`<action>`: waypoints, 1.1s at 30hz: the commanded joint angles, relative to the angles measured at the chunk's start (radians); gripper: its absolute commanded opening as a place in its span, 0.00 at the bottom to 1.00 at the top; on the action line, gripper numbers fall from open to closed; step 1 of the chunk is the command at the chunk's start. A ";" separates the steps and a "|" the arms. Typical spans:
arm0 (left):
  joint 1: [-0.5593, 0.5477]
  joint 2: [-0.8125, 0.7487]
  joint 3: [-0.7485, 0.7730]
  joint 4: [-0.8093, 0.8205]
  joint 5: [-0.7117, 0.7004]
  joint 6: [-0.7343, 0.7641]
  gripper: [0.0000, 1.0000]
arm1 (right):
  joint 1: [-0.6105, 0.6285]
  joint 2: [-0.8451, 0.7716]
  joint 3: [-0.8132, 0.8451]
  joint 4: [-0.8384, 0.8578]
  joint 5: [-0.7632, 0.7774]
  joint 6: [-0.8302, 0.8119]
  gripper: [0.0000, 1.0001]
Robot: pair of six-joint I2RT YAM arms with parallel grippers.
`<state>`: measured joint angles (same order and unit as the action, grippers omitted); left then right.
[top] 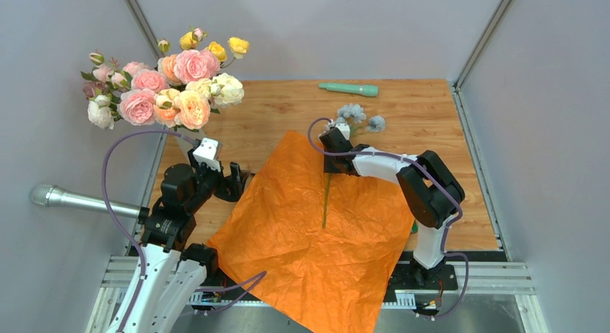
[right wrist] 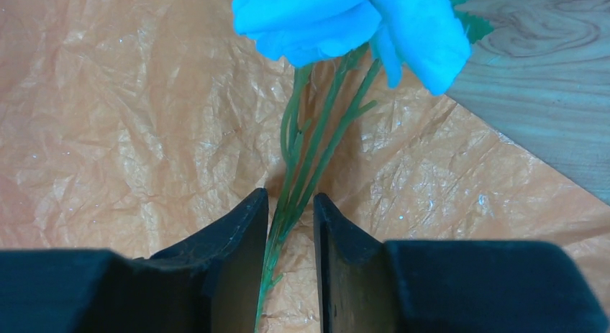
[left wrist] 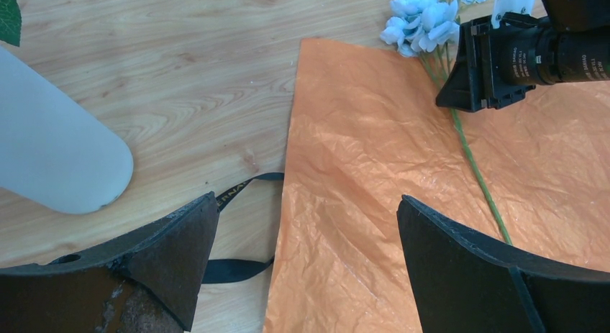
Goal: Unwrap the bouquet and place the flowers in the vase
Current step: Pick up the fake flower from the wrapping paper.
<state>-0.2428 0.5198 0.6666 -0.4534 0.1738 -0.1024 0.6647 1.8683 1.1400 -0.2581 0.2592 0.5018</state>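
The orange paper [top: 309, 247] lies unfolded and flat on the table. One pale blue flower [top: 354, 114] rests on it, head over the paper's far corner, green stem [top: 326, 200] running toward me. My right gripper [top: 329, 159] is down over the stem just below the head. In the right wrist view its jaws [right wrist: 290, 200] stand narrowly apart around the stems [right wrist: 302, 167], and it is closing. The other flowers [top: 169, 85] stand bunched at the far left above the off-white vase [left wrist: 50, 153]. My left gripper [left wrist: 308, 200] hangs wide open over the paper's left edge, holding nothing.
A black strap [left wrist: 230, 265] lies on the wood at the paper's left edge. A teal wand [top: 349, 89] lies at the back of the table. A grey metal tube [top: 72, 200] sticks out at the left beside the left arm.
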 commanded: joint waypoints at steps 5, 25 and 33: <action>-0.006 0.006 0.040 0.005 0.002 0.006 1.00 | 0.006 0.011 0.024 -0.006 0.017 0.074 0.09; -0.012 0.033 -0.005 0.080 0.134 -0.138 1.00 | 0.006 -0.335 -0.218 0.233 -0.079 0.049 0.00; -0.116 -0.006 -0.098 0.224 0.178 -0.365 0.99 | 0.046 -0.582 -0.402 0.414 -0.174 0.002 0.00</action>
<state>-0.3027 0.5346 0.5804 -0.3412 0.3233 -0.3347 0.6819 1.3930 0.7956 -0.0048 0.1444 0.5438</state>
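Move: The blue fake flower lies on the wrapping paper with its stem right between the right hand's half-closed fingers, barely 1 cm below the hand point. Its blooms lie some 13 cm ahead and 4 cm right, the teal stick about 27 cm ahead and 8 cm right. The vase stands roughly 34 cm left, about level front to back. From the left hand, the flower is about 12 cm ahead, 26 cm right and 21 cm below. Staying low over the paper, the right hand first shuts its fingers and pinches the stem, then lifts it about 8 cm while drawing back some 4 cm, rolling its left side up and tipping the fingertips upward, about 20 degrees in all. Late on, the left hand, still wide open and empty, starts about 4 cm to its right, rolling its left side down. ##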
